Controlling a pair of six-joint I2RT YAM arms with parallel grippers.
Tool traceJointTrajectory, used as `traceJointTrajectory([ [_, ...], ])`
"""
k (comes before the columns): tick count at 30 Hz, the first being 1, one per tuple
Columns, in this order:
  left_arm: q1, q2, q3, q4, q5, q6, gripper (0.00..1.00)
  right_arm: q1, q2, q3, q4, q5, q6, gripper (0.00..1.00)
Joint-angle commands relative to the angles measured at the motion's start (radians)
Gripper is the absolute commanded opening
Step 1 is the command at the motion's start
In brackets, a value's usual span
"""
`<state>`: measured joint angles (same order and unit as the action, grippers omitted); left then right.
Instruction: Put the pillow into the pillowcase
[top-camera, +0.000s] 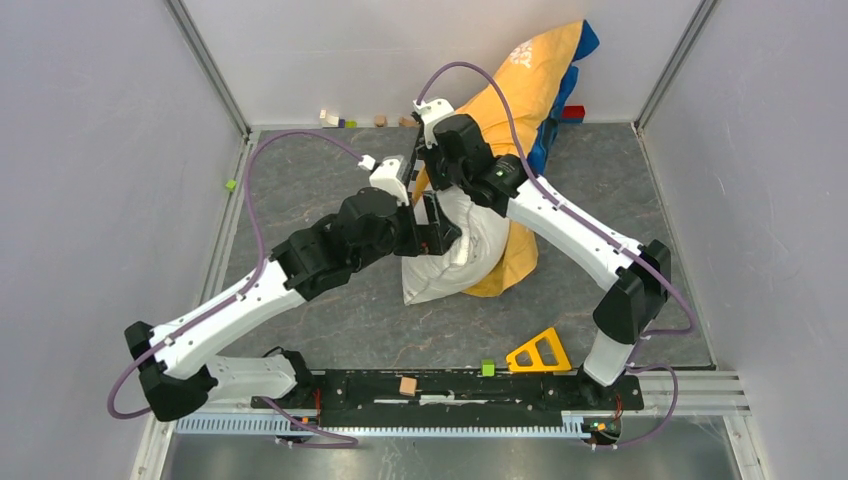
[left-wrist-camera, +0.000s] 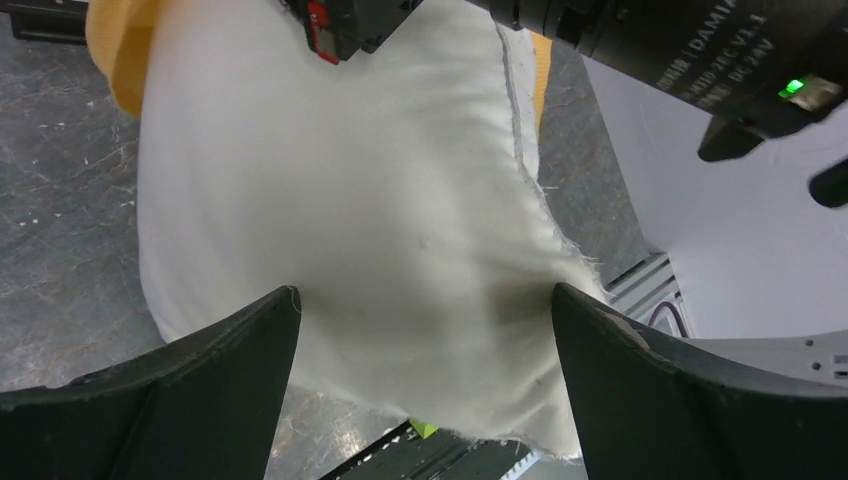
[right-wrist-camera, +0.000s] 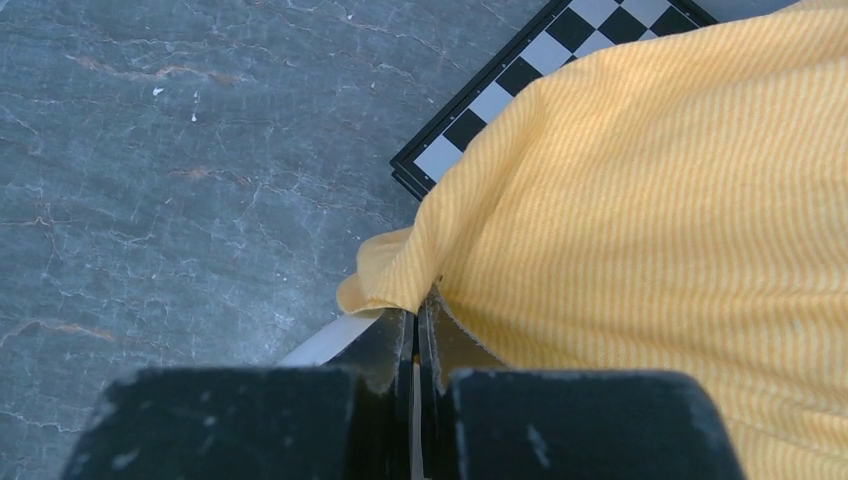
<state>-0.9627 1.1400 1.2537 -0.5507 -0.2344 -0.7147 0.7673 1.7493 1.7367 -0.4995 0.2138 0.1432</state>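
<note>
The off-white pillow (top-camera: 455, 260) lies mid-table with its far end tucked under the orange-yellow pillowcase (top-camera: 525, 95), which drapes back toward the rear wall. In the left wrist view the pillow (left-wrist-camera: 350, 200) fills the frame, and my left gripper (left-wrist-camera: 425, 300) stands wide open around its near corner, with neither finger pressing the fabric. The left gripper (top-camera: 432, 235) sits at the pillow's left side. My right gripper (right-wrist-camera: 417, 312) is shut on the hem of the pillowcase (right-wrist-camera: 650, 200), holding it well above the table; in the top view the right gripper (top-camera: 424, 190) is at the case's mouth.
A blue cloth (top-camera: 560, 115) lies under the pillowcase by the back wall. A checkerboard (right-wrist-camera: 500, 90) lies flat beneath the case. A yellow triangle (top-camera: 538, 352), a green block (top-camera: 487, 368) and a wooden block (top-camera: 407, 386) sit near the front rail. Small blocks (top-camera: 350, 120) line the back edge.
</note>
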Motion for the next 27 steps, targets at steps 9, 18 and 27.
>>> traceJointTrajectory([
  [9, 0.021, 0.194, -0.088, 0.081, -0.138, -0.024, 0.29, 0.009, -0.102, 0.04, -0.018, -0.011, 0.009, 0.14],
  [18, 0.158, 0.161, -0.248, 0.143, -0.031, -0.13, 0.03, 0.009, -0.331, -0.149, -0.036, 0.126, -0.035, 0.65],
  [27, 0.203, 0.156, -0.284, 0.172, 0.017, -0.144, 0.03, 0.007, -0.516, -0.445, -0.022, 0.314, -0.053, 0.63],
])
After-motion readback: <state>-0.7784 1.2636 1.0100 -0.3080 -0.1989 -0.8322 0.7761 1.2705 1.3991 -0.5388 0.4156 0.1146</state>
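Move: For the left hand, open above the pillow, the middle of the pillow's exposed end is about 5 cm ahead, 3 cm right and 15 cm lower. The pillowcase's near flap lies some 9 cm ahead of that hand, 18 cm right and 28 cm down. For the right hand, already pinching the pillowcase's hem between its pads, the pillow's middle is roughly 12 cm back, 3 cm right and 12 cm lower, and the chessboard about 19 cm ahead, 3 cm left, 27 cm down. The left hand drops about 10 cm onto the pillow's exposed end, going forward and at first slightly right, and shuts its wide-open fingers on the way down to pinch the cover, then carries on forward and left some 4 cm with the pinch held, tipping down and turning counter-clockwise by about 15 degrees in all. The right hand stays put at first while its fingers still hold the hem, then opens to about two thirds, lets go of the pillowcase, and draws away right and back some 13 cm, rising over the pillow before starting to sink again. ##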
